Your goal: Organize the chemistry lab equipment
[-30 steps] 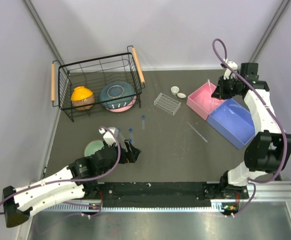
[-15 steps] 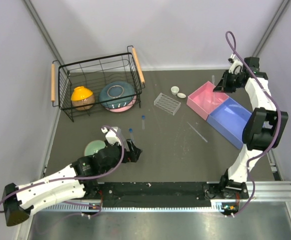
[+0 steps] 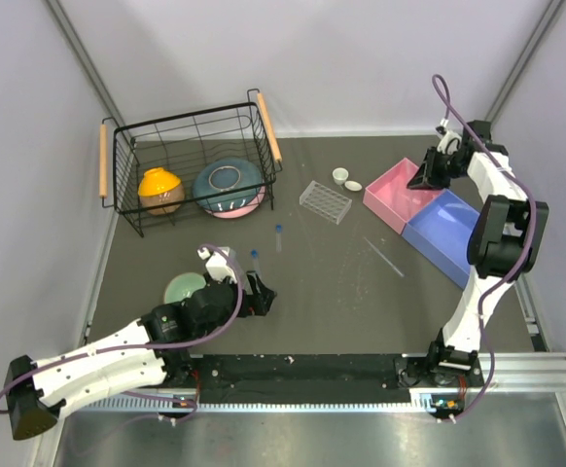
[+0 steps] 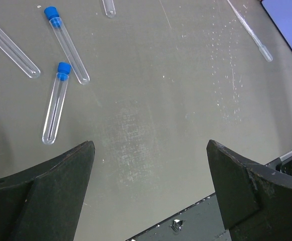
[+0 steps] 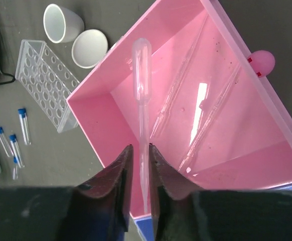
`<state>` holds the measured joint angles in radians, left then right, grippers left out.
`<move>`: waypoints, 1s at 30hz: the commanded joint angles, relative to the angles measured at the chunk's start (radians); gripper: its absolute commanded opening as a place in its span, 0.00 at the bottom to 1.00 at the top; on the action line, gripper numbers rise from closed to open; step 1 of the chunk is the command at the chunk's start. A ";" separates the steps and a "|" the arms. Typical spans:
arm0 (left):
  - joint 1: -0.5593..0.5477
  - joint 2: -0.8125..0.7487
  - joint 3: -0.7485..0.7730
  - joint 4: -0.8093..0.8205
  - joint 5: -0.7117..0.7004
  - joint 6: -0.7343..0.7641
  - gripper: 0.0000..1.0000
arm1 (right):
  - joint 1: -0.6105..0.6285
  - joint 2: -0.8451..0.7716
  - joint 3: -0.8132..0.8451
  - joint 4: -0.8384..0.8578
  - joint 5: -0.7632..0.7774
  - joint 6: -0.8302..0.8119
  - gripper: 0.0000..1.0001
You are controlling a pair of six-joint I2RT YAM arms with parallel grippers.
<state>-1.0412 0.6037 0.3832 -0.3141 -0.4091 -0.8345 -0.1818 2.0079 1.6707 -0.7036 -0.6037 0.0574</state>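
My right gripper [image 5: 140, 146] hangs over the pink bin [image 5: 101, 115] with a clear pipette [image 5: 141, 75] running between its nearly closed jaws, bulb end away from me. Two more pipettes [image 5: 178, 90] lie inside the bin. Another pipette [image 3: 384, 257] lies on the table. The clear tube rack [image 3: 325, 201] and two white cups [image 3: 340, 176] sit left of the pink bin. Blue-capped tubes [image 4: 55, 108] lie loose ahead of my left gripper [image 4: 149, 144], which is wide open and holds nothing.
A blue bin [image 3: 448, 236] adjoins the pink one on the near right. The black wire basket [image 3: 191, 165] with an orange and a blue bowl stands at the back left. A green bowl [image 3: 183, 288] sits beside my left arm.
My right wrist rose toward the back wall, then came back over the pink bin's far corner, still with the pipette. Its jaws have eased slightly apart. My left arm barely moved.
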 commanded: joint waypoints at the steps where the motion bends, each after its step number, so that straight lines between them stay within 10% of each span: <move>1: 0.003 -0.009 0.022 0.063 0.013 -0.005 0.99 | -0.007 -0.044 -0.019 0.016 -0.010 -0.017 0.23; 17: 0.004 -0.032 0.017 0.072 0.055 -0.029 0.99 | -0.004 -0.568 -0.380 0.009 -0.349 -0.267 0.54; 30: 0.003 -0.022 0.005 0.060 0.089 -0.064 0.99 | 0.149 -1.026 -0.672 -0.135 -0.435 -0.690 0.99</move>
<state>-1.0412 0.5808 0.3832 -0.2844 -0.3298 -0.8810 -0.1104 1.0908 1.0691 -0.7853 -1.0073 -0.4229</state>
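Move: Inside the pink box's outline, the right hand still has a pipette between its nearly shut fingers; the box's middle lies about 4 cm ahead, 1 cm left and 7 cm below. The blue box is about 8 cm back and 11 cm right, the loose pipette on the table 14 cm back and 6 cm left, the small white dish 5 cm ahead and 15 cm left. From the left hand, the pink box is roughly 28 cm ahead and 39 cm right. Letting go of the pipette in the pink box, the right hand sinks barely 1 cm as its fingers part, then pulls back about 21 cm, rising some 12 cm and swinging 9 cm left, out of the box. The wrist tips up and turns counter-clockwise, each by some 30 degrees, while the fingers spread wide; it finishes high over the table just behind the loose pipette. ##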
